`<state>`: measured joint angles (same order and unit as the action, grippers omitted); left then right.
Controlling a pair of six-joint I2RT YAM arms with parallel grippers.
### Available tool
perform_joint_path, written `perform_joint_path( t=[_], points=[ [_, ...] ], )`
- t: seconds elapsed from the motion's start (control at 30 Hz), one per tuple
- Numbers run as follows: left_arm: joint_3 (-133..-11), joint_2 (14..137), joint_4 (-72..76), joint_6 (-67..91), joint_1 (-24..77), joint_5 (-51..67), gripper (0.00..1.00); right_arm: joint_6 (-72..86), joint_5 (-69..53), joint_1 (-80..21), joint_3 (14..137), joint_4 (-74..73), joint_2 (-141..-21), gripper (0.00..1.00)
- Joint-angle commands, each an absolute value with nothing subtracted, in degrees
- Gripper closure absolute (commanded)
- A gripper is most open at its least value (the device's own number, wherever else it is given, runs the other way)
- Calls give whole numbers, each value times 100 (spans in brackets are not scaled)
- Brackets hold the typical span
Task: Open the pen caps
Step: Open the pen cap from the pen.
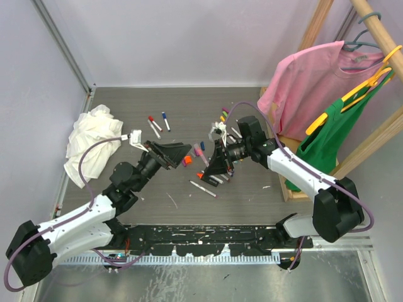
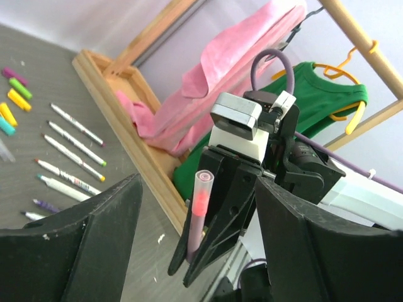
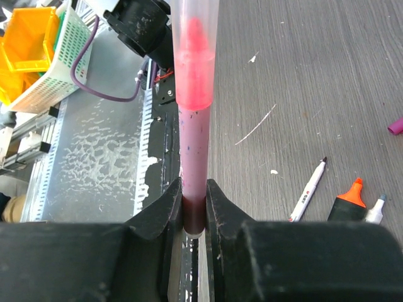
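Observation:
My right gripper (image 3: pixel 194 189) (image 1: pixel 212 168) is shut on the barrel of a pink highlighter pen (image 3: pixel 192 145) held above the table. Its translucent pen cap (image 3: pixel 192 38) (image 2: pixel 203 189) sits on the end, with the red tip showing through. My left gripper (image 2: pixel 198 182) (image 1: pixel 181 151) faces that capped end from the left with its fingers (image 2: pixel 94 233) wide open. It holds nothing and stands short of the pen. Loose coloured pen caps (image 2: pixel 12 94) and several white pens (image 2: pixel 69 151) lie on the table beyond.
A white cloth rag (image 1: pixel 91 145) lies at the left. Two capped pens (image 1: pixel 157 123) lie in the middle. A white pen (image 3: pixel 308 192) and an orange highlighter (image 3: pixel 349 200) lie under the right arm. A wooden rack (image 1: pixel 315 38) with pink (image 1: pixel 308 82) and green (image 1: pixel 340 132) shirts stands at the right.

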<state>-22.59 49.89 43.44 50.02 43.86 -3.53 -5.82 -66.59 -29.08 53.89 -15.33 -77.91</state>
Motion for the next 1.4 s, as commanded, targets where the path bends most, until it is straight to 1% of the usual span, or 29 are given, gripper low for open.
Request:
perform_joint_path(
  t=[0.0,0.13,0.3,0.37,0.53,0.7,0.97,1.23,1.3,1.33,1.37],
  points=[
    [-2894,4982,2834,5433,4366,-318,28,-799,-6482,-2909,5658,-1598,-7778,99],
    [-3268,5176,2221,5564,4490,-568,33,-803,-6366,-2910,5677,-1624,-7826,99],
    [-3600,5385,1882,5327,5094,-1403,34,-813,-6294,-2905,5704,-1674,-7881,99],
    [-3701,5503,1859,5255,5237,-1597,37,-817,-6278,-2909,5714,-1686,-7900,99],
    [-3861,5782,1889,5238,5316,-1656,47,-822,-6249,-2917,5725,-1722,-7927,99],
    [-3956,5867,1849,5182,5323,-1786,49,-834,-6238,-2918,5730,-1740,-7932,99],
    [-4156,6030,1767,5092,5319,-1740,62,-887,-6191,-2944,5765,-1817,-7972,99],
    [-4140,6111,1790,5142,5317,-1594,82,-915,-6100,-2953,5781,-1837,-7973,99],
    [-4127,6108,1818,5126,5317,-1559,89,-923,-6100,-2958,5773,-1837,-7972,99],
    [-4111,6108,1857,5108,5323,-1545,96,-923,-6100,-2954,5778,-1837,-7972,97],
    [-4067,6101,1925,5084,5321,-1537,100,-925,-6100,-2953,5780,-1837,-7973,89]
  ],
)
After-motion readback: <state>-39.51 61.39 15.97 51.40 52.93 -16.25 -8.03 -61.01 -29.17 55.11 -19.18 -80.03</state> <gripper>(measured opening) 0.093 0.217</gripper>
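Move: The cap end of the pink pen, held nearly upright in the right hand, is about 5 cm right of the left hand, level with it fore and aft, and 2 cm below. From the right hand, that cap is some 7 cm up, 3 cm ahead and 2 cm left. On the table 18 cm below the right hand, the orange highlighter lies 4 cm ahead and 1 cm right, the white marker 1 cm ahead and 1 cm left. The orange cap is 8 cm ahead of the left hand, 1 cm left, 27 cm below. Rightward and down, about 5 cm and 4 cm, the left hand swings in to the pink pen's cap, its fingertips dipping some 15 degrees and its left side rolling up as much; with the descent mostly done, the fingers close nearly all the way and pinch the cap. The right hand keeps its grip on the lower barrel, sinking about 2 cm and easing slightly forward. ##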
